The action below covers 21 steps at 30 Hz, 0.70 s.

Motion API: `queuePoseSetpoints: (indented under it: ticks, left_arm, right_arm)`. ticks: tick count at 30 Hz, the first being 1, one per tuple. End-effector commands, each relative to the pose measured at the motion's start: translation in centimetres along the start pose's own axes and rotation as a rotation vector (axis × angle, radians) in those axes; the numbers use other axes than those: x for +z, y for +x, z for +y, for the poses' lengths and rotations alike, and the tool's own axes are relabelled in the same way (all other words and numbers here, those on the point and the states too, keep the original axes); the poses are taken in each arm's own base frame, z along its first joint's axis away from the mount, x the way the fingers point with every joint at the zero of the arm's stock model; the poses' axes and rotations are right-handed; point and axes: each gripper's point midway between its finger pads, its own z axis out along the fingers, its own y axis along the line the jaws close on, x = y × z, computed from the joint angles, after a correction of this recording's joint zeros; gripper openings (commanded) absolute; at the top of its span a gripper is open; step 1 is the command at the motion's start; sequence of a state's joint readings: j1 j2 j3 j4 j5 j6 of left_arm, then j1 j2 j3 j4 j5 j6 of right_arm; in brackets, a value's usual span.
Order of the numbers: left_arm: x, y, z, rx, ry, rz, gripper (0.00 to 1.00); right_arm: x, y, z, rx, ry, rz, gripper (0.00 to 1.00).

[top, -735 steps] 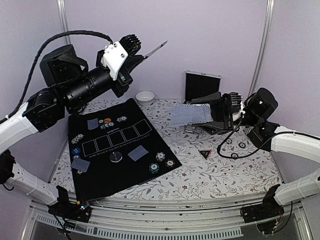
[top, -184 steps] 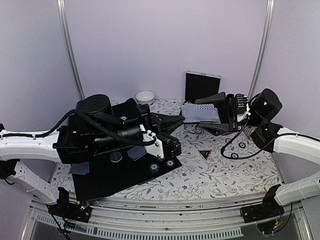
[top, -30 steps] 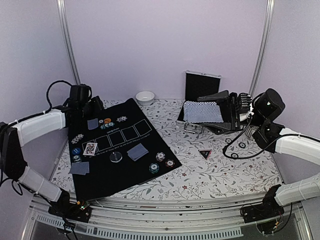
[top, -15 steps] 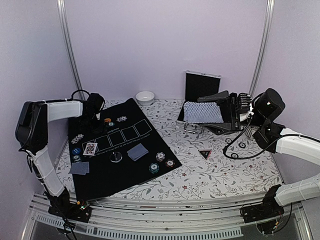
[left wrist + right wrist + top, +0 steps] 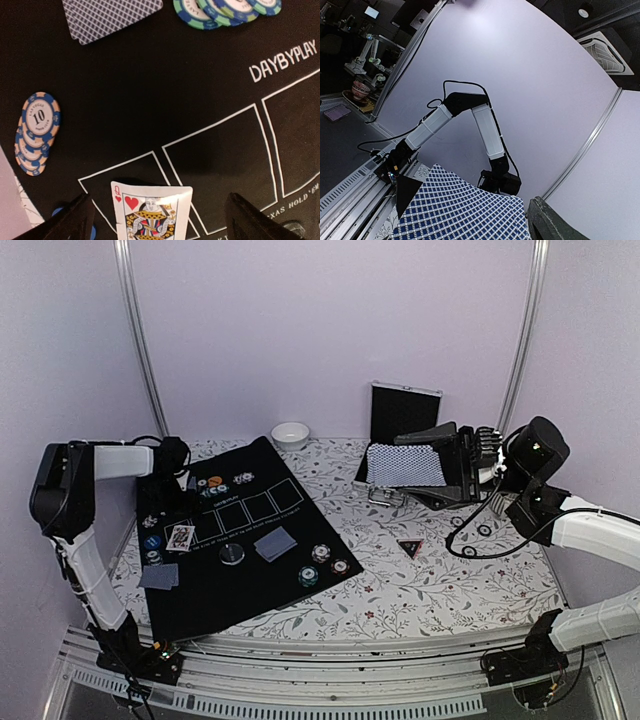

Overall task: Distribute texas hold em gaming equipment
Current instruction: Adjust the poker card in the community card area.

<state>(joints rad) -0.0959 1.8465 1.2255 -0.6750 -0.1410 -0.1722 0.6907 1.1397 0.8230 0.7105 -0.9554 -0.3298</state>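
A face-up queen of hearts [image 5: 150, 212] [image 5: 180, 536] lies on the black mat [image 5: 250, 590], in the leftmost outlined box. My left gripper [image 5: 160, 225] [image 5: 177, 472] hovers above it, open and holding nothing, a finger [image 5: 75, 220] on either side. Near it are a face-down card [image 5: 112, 17], a stack of blue-and-peach chips [image 5: 37, 132] and a row of blue-green chips [image 5: 225, 10]. More face-down cards [image 5: 275, 543] [image 5: 160, 575], chips [image 5: 320, 554], a grey button [image 5: 232, 554] and the triangular marker [image 5: 409, 547] show from above. My right gripper [image 5: 440, 470] [image 5: 470, 220] grips a fanned deck of cards [image 5: 405, 463] [image 5: 460, 210], held up off the table.
A silver-edged black case [image 5: 405, 412] stands at the back, right behind the held deck. A small white bowl [image 5: 290, 434] sits at the mat's far corner. Small rings [image 5: 470, 530] lie on the floral tablecloth by the right arm.
The left jaws have opened wide above the queen, which stays on the mat. The left arm's elbow has swung in from the far left. The right arm has not moved.
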Motion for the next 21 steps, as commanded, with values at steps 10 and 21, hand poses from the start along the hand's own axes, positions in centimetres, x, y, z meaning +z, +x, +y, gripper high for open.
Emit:
queuePoseSetpoints:
  ticks: [10, 21]
  left_arm:
    - [2.7, 3.3, 0.3, 0.011, 0.001, 0.141, 0.85]
    - [3.0, 4.2, 2.0, -0.064, 0.005, 0.18, 0.68]
  right_arm:
    - [-0.4, -1.1, -0.4, -0.03, 0.024, -0.008, 0.62]
    - [-0.6, -1.3, -0.4, -0.035, 0.027, -0.009, 0.62]
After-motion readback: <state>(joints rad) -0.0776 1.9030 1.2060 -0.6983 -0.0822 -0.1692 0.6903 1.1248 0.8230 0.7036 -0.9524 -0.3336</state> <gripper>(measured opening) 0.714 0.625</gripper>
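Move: The queen of hearts lies below the left hand, its middle some 3 cm back, 1 cm to the left and 4 cm down. The blue small-blind chip is about 8 cm left and 2 cm back of that hand, the white-and-blue 10 chips 9 cm left and 3 cm ahead, the clear disc 11 cm right and 5 cm back. From the deck-holding right hand the queen is about 45 cm left, 20 cm ahead and 40 cm lower. Down and back at first, the left hand sinks about 3 cm onto the queen of hearts while easing some 2 cm towards its base, the fingertips tipping about 5 degrees backward. It then all but stops, astride the card's two long sides, and the wide-open fingers draw together by roughly a fifth of their range until they come against the card's side edges. ##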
